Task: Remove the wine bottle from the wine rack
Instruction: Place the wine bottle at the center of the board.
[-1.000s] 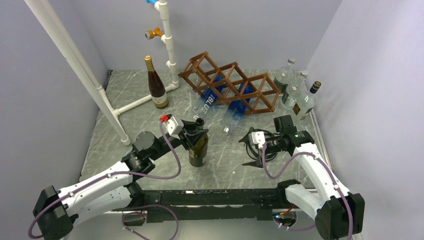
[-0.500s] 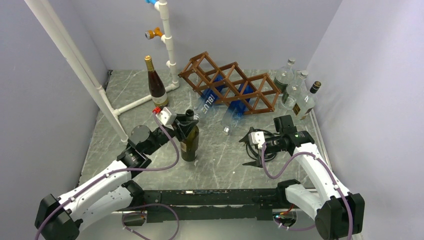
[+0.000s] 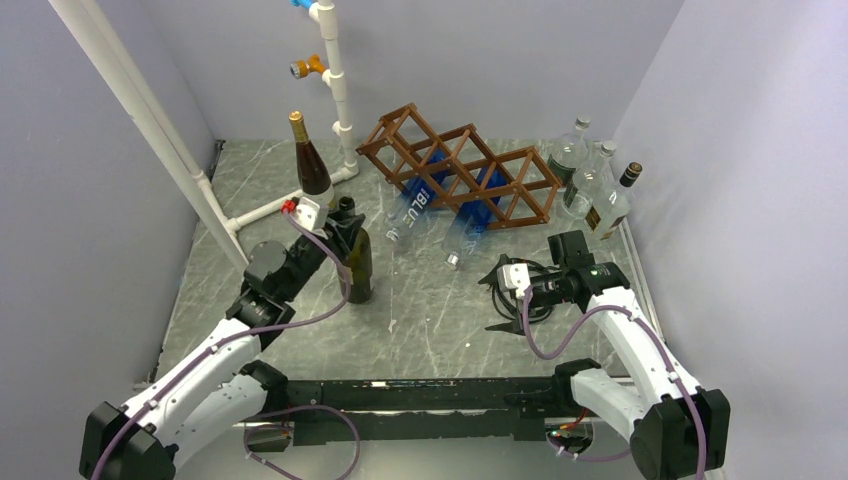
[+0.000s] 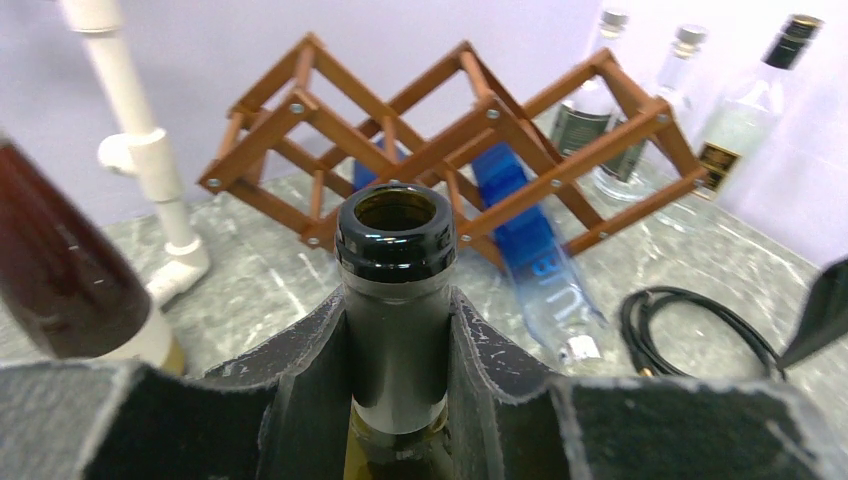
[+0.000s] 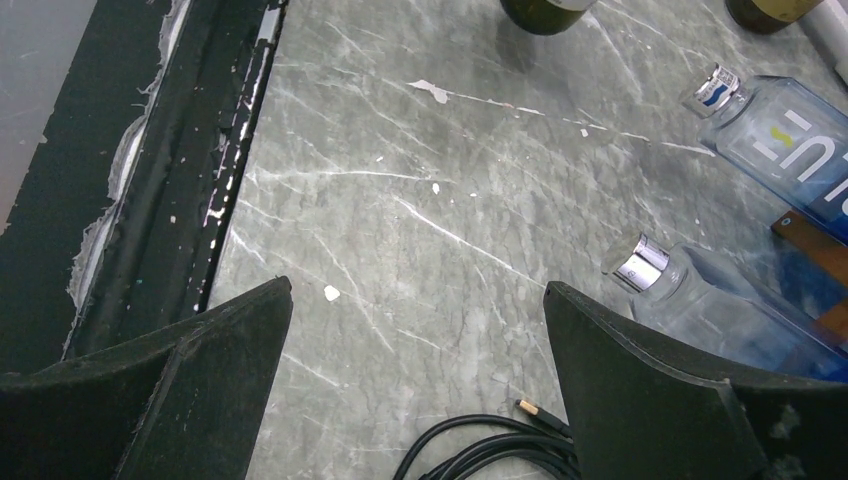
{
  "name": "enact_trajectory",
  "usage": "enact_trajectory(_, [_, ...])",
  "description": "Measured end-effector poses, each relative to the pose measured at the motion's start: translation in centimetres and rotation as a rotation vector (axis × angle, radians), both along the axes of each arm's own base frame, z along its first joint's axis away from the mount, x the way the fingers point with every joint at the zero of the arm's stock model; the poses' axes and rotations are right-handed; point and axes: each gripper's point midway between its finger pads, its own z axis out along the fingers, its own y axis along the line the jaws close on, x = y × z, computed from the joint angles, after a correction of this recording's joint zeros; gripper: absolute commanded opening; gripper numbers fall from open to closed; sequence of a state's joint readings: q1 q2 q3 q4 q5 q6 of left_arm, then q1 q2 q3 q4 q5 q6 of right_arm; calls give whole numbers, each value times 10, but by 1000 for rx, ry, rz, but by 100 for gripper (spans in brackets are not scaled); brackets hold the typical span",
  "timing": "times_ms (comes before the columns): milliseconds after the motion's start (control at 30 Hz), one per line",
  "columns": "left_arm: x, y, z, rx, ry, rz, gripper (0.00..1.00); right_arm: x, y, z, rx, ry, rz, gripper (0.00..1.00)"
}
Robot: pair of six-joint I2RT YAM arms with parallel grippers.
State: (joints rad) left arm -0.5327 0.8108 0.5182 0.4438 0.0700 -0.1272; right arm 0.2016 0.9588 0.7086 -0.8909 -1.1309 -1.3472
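A dark green wine bottle (image 3: 360, 272) stands upright left of the table's middle, away from the wine rack (image 3: 460, 172). My left gripper (image 3: 345, 226) is shut on its neck just below the open mouth (image 4: 396, 232), with a finger (image 4: 300, 370) pressed on each side. Whether the bottle's base touches the table is unclear. The brown lattice wine rack (image 4: 440, 130) sits behind it to the right. My right gripper (image 3: 498, 297) hangs open and empty over the table (image 5: 415, 300), right of centre.
Two blue-tinted clear bottles (image 3: 418, 200) (image 3: 468, 226) lie in the rack's lower cells, necks pointing forward. A brown bottle (image 3: 312, 172) stands by the white pipe frame (image 3: 338, 90). Three clear bottles (image 3: 590, 180) stand back right. A black cable (image 3: 530, 295) lies under the right gripper.
My left arm has carried the upright wine bottle leftward and toward the back, nearer the brown bottle. The right arm has not moved.
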Motion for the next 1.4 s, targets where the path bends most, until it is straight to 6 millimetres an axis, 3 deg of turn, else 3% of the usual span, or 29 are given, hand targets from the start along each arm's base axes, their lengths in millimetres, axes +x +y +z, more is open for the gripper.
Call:
enact_trajectory(633, [43,76,26,-55,-109,348,0,0,-1,1,-3,-8,-2,100])
enact_trajectory(1167, [81,122,7,24,-113,558,0,0,-1,1,-3,-12,-3,100])
enact_trajectory(1400, [94,142,10,51,-131,646,0,0,-1,1,-4,-13,-3,100])
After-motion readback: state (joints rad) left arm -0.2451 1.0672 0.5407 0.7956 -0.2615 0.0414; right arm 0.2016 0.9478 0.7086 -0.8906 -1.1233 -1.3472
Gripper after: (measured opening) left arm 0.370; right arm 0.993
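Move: The left hand already holds the dark green wine bottle upright by its neck. From this hand, the gold-necked brown bottle stands about 24 cm ahead and 11 cm left, its middle some 11 cm lower. The pipe elbow is roughly 37 cm ahead and 2 cm left. The lying blue bottle is about 26 cm ahead and 18 cm right. For the idle right hand, the brown bottle lies some 34 cm ahead and 49 cm left. Still pinching the green bottle's neck, with its grip unchanged, the left hand swings it left and forward, some 17 cm in all, towards the brown bottle and the free table on its near-left side. It rises a couple of centimetres midway and sinks part of that again, while the wrist turns about 35 degrees counter-clockwise and the fingertips tip slightly up. ##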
